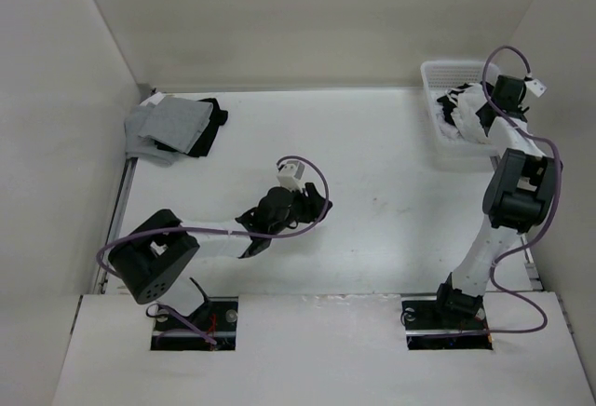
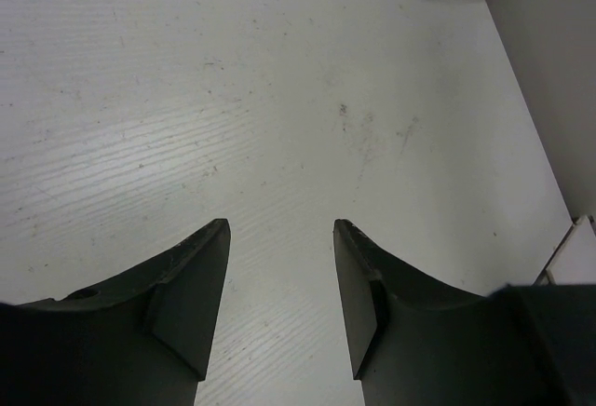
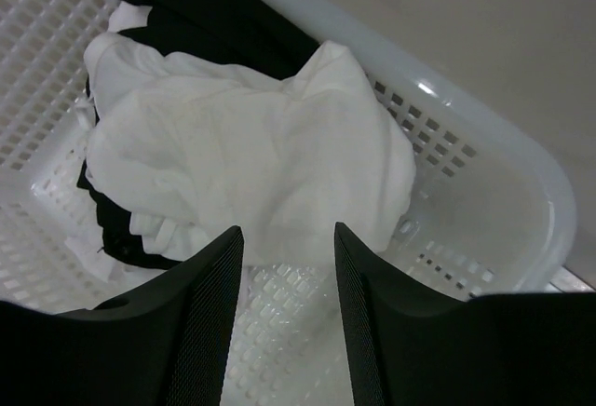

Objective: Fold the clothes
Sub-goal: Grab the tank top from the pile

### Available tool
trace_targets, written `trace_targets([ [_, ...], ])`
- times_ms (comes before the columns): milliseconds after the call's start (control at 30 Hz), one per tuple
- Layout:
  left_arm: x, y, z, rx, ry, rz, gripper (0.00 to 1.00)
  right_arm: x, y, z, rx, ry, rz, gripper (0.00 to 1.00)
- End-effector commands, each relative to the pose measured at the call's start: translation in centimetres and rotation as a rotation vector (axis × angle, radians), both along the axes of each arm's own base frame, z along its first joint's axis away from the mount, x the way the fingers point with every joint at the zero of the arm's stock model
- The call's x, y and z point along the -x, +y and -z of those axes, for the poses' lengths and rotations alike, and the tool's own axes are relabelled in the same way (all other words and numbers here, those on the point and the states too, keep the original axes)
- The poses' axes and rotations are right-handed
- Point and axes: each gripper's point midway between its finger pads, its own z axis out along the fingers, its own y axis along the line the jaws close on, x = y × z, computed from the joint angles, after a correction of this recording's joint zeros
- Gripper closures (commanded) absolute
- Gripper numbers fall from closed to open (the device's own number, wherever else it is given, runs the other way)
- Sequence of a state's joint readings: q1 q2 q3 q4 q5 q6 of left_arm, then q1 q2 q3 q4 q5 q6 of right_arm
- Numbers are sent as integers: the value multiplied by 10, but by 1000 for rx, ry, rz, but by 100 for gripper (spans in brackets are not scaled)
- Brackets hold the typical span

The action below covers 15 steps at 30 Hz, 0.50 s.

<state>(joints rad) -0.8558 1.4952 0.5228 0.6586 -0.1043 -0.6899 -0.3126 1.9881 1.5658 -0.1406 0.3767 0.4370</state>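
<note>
The clothes, a crumpled white top [image 3: 251, 145], lie in a white slotted basket [image 3: 521, 159] at the table's far right corner [image 1: 431, 71]. My right gripper [image 3: 289, 229] hangs open just above the top's near edge, jaws apart, with that edge in view between their tips. In the top view the right gripper [image 1: 473, 110] reaches into the basket over the white top [image 1: 451, 119]. My left gripper [image 2: 279, 224] is open over the bare white tabletop, nothing between its fingers; from above, the left gripper [image 1: 319, 207] is near the table's middle.
A black garment [image 3: 214, 6] lies under and behind the white top in the basket. A folded grey and black stack [image 1: 172, 125] sits at the far left corner. White walls close in the table on three sides.
</note>
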Motion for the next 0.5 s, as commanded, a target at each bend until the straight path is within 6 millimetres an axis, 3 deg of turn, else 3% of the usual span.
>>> trace_targets([
  [0, -4, -5, -10, 58, -24, 13, 53, -27, 0, -15, -21, -66, -70, 51],
  [100, -3, -8, -9, 61, -15, 25, 53, -40, 1, -6, -66, -89, -97, 55],
  [200, -4, -11, -7, 59, -10, 29, 53, -48, -1, -4, -103, -131, -92, 79],
  [267, -4, -11, -6, 57, -8, 30, 53, -52, -5, -7, -105, -142, -84, 84],
  [333, -5, -12, -6, 57, -8, 29, 53, -54, -6, -10, -102, -145, -86, 95],
  [433, -6, -12, -5, 56, -9, 28, 53, -50, -5, -16, -103, -157, -84, 100],
  [467, -7, -12, -5, 59, -9, 26, 53, -46, 0, -29, -92, -194, -91, 100],
])
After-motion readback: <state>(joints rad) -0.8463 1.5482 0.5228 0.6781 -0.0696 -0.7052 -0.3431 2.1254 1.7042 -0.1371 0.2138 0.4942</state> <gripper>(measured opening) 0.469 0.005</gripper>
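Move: The right hand hangs in the basket, half open, with the middle of the white tank top about 5 cm ahead of it, neither left nor right, and some 5 cm below. A dark garment lies roughly 11 cm ahead and 3 cm to the right, and a black garment peeks out about 5 cm ahead and 11 cm to the left, both about 7 cm below. From the left hand the tank top is some 30 cm ahead and 45 cm to the right, roughly level in height. The right hand pushes forward about 4 cm over the white tank top and at the same time sinks some 2.5 cm onto the cloth, the wrist rolling slightly, left side up. As it goes down its fingers start closing from half open and end shut, pinching a fold of the tank top between their tips, and the hand has just begun to rise again, by less than a centimetre. ##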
